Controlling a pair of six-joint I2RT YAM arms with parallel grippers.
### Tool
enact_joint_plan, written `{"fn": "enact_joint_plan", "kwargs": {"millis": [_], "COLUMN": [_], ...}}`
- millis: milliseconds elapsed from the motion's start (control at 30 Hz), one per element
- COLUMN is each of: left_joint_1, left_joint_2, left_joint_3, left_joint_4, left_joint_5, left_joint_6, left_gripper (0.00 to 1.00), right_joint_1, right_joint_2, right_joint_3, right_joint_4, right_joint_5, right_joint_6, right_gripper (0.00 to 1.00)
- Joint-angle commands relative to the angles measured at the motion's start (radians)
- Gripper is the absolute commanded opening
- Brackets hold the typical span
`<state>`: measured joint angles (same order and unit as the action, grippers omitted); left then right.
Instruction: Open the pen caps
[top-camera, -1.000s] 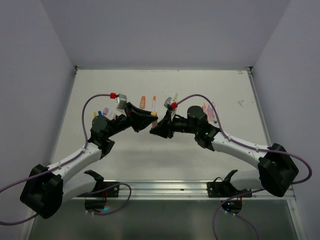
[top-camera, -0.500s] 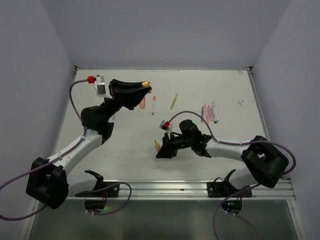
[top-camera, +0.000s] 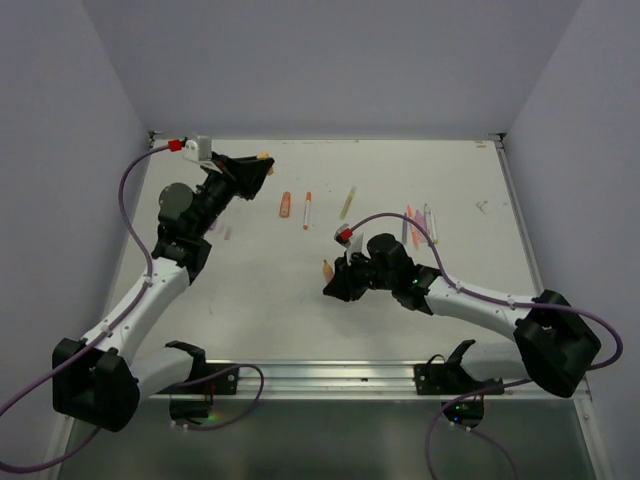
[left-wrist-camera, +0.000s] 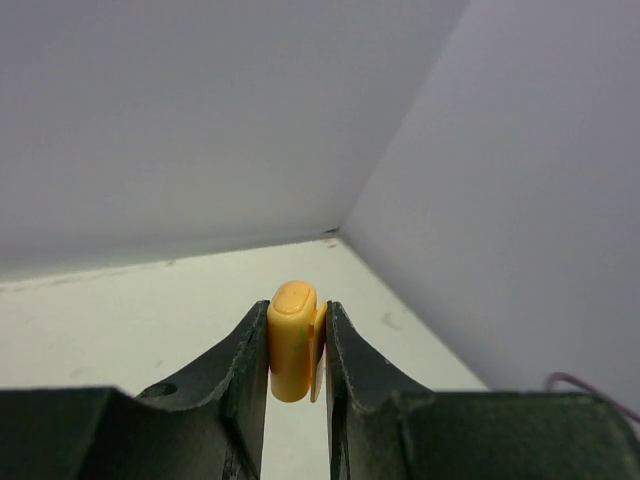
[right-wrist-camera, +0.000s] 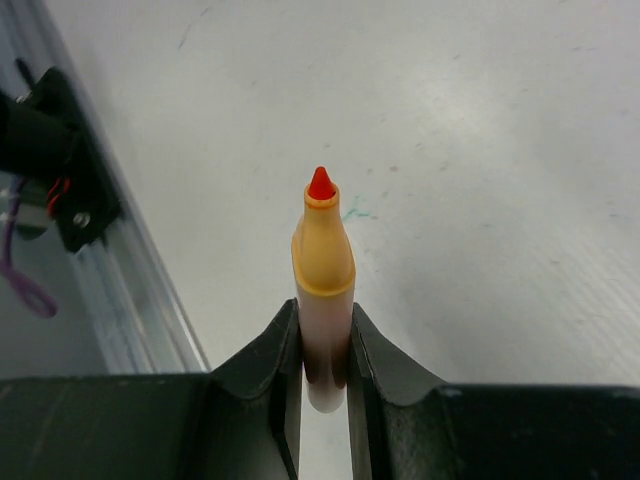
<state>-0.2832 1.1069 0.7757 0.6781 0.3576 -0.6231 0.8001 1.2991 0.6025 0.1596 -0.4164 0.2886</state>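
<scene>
My left gripper (left-wrist-camera: 297, 318) is shut on a stubby orange-yellow pen cap (left-wrist-camera: 291, 342), held in the air over the table's far left (top-camera: 262, 158). My right gripper (right-wrist-camera: 325, 322) is shut on the white body of an uncapped pen (right-wrist-camera: 323, 268), whose orange collar and red tip point away from the fingers. In the top view this pen (top-camera: 327, 268) sticks out of the right gripper (top-camera: 332, 283) just above the table's middle, tip toward the back. Cap and pen are far apart.
More pens lie at the back of the table: a thick orange one (top-camera: 285, 205), a slim white-orange one (top-camera: 307, 210), a yellowish one (top-camera: 347, 203), and a pink, lilac and white group (top-camera: 417, 223). The metal rail (top-camera: 330, 376) runs along the near edge.
The grippers, close together a second ago, have pulled apart. The left carried the cap back and to the far left; the right carried the uncapped pen down toward the near middle.
</scene>
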Motion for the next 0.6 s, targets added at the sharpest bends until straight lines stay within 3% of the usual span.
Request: {"fn": "enact_joint_plan", "kwargs": {"millis": [0,100,300,567], "left_joint_1": [0.006,0.006,0.006,0.006], "left_joint_2": [0.02,0.109,0.359,0.547], "left_joint_3": [0.126,0.212,0.344,0.405], "left_joint_4": [-0.529,-0.829,-1.107,-1.149], "left_joint_5": [-0.254,-0.393,-0.554,-0.653], "left_joint_6": [0.218,0.283,0.33,0.335], "left_gripper": [0.0,0.0,0.03,0.1], "right_joint_1": [-0.016,-0.019,-0.027,-0.032], "right_joint_2": [-0.061,-0.078,-0.061,-0.081], "right_joint_3": [0.052,0.059,0.068,0.059], "right_joint_4": [-0.115,-0.146,-0.19,-0.195], "right_joint_5": [0.244,0.333,0.415,0.458], "right_joint_6": [0.014,0.023,0.044,0.038], "right_gripper": [0.0,0.0,0.0,0.0]}}
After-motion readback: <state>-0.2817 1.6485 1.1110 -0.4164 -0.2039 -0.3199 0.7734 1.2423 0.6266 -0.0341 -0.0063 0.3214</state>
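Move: The left gripper holds the yellow cap high over the table. The bare spot just right of the loose caps lies about 36 cm below it, 3 cm ahead, 11 left. The clear cap is some 5 cm left of that spot, the purple cap 9 left and 4 farther out; the orange highlighter is 14 cm ahead of the gripper and 1 right. From the right gripper, the dark pen lies about 21 cm ahead, 22 right, 10 below, the orange pen 3 cm beyond its right side. Bring the left gripper down fast, about 30 cm, towards the bare table beside the loose caps, drifting some 10 cm left, a little forward and partly back again; keep the yellow cap pinched and tip the fingers from slightly upward to steeply forward-down. Meanwhile carry the yellow highlighter body right and forward with the right gripper, some 8 cm towards the laid-out pens, slowing and turning clockwise, fingers kept shut on it. ##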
